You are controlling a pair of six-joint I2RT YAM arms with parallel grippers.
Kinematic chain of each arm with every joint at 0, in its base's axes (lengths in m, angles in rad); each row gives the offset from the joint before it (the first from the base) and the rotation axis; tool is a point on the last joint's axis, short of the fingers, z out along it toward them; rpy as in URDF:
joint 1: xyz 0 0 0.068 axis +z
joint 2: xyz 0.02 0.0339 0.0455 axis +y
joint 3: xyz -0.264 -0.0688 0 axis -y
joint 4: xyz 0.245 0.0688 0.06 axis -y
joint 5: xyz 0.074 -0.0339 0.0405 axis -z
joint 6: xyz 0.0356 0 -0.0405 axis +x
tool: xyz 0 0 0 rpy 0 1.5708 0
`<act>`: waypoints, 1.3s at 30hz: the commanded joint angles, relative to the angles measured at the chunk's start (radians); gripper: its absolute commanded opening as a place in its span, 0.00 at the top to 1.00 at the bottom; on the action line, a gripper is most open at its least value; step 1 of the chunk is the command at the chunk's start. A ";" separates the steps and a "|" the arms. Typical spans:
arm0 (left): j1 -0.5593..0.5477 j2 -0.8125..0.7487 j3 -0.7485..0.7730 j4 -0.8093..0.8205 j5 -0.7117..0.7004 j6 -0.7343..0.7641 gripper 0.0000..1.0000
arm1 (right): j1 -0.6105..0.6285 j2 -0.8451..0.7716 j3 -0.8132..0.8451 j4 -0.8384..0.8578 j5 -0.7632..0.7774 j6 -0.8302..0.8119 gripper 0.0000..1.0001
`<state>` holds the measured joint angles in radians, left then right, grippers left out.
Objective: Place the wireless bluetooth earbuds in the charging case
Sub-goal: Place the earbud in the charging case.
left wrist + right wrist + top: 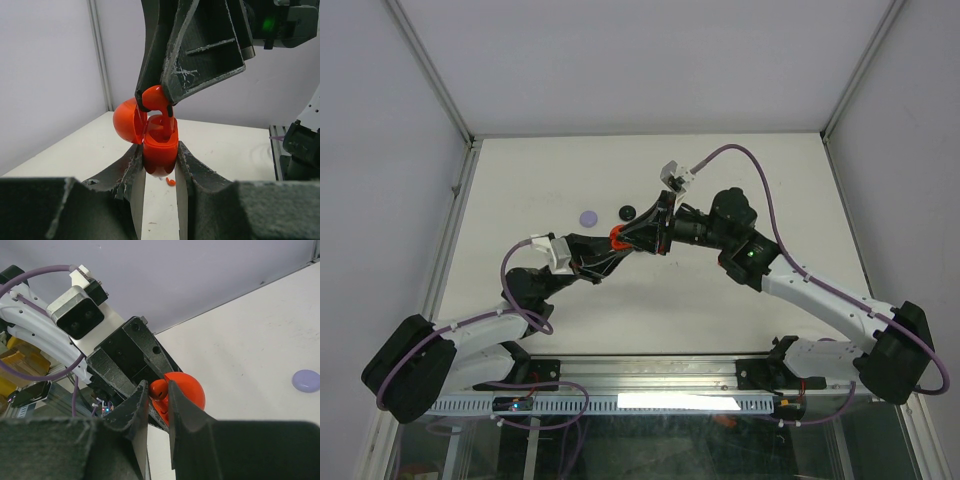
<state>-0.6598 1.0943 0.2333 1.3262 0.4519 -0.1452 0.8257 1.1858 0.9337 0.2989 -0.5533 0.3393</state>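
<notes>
My left gripper [159, 149] is shut on a red charging case [161, 155] and holds it above the table with its round lid [128, 121] swung open to the left. From above, my right gripper [158, 386] is shut on a red earbud [154, 98], which hangs at the case's open mouth; whether it touches the case I cannot tell. In the right wrist view the earbud [160, 389] sits pinched between the fingertips, with the red case [190, 389] just behind. A second red earbud [170, 182] lies on the table below the case. In the top view both grippers meet at the case [616, 238].
A lilac round case [588, 216] and a black round case [628, 211] lie on the white table [740, 170] just beyond the grippers. Grey walls close in the table at the back and on both sides.
</notes>
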 commanded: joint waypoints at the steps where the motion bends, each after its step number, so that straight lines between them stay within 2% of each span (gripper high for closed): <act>1: -0.001 -0.024 0.029 0.073 0.004 -0.031 1.00 | 0.007 -0.005 0.000 0.036 0.009 -0.022 0.95; 7: -0.001 -0.022 0.016 0.112 -0.024 -0.058 1.00 | 0.007 -0.029 -0.015 0.031 0.032 -0.023 0.95; 18: -0.001 -0.037 0.018 0.107 0.008 -0.048 1.00 | 0.007 -0.014 -0.005 -0.022 0.032 -0.023 0.95; 19: -0.001 -0.041 0.016 0.104 0.004 -0.048 1.00 | 0.007 -0.015 -0.004 -0.030 0.047 -0.021 0.81; 30: -0.001 -0.045 0.003 0.159 -0.011 -0.092 1.00 | 0.007 -0.019 -0.021 -0.006 0.120 0.054 0.78; 33: -0.001 -0.054 0.005 0.126 -0.006 -0.062 1.00 | 0.007 -0.009 0.003 -0.035 0.105 0.057 0.73; 37: -0.001 -0.079 0.012 0.013 -0.006 -0.001 1.00 | 0.007 -0.024 0.044 -0.101 0.106 0.049 0.59; 39: -0.001 -0.095 0.017 -0.056 -0.005 0.035 1.00 | 0.007 -0.029 0.082 -0.165 0.110 0.025 0.56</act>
<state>-0.6590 1.0573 0.2295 1.2942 0.4232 -0.1841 0.8345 1.1698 0.9283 0.2478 -0.4850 0.3943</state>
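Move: The open red charging case, still in my left fingers, lies about 3 cm below my right hand point, 1 cm ahead and 1 cm left; the earbud's stem already points into it. On the table some 32 cm below my right hand, the near black disc is about 18 cm ahead and 1 cm right, the far one 28 cm ahead and 3 cm left. From my left hand the earbud is about 4 cm up, 1 cm ahead and 2 cm right. My right hand eases the pinched earbud down into the case, sinking only about half a centimetre, then tips about 5 degrees as its fingers spread to twice their gap and let go of the earbud. My left hand keeps its grip on the case, lifting it about 1 cm against the earbud late on, then sinking most of the way back. ##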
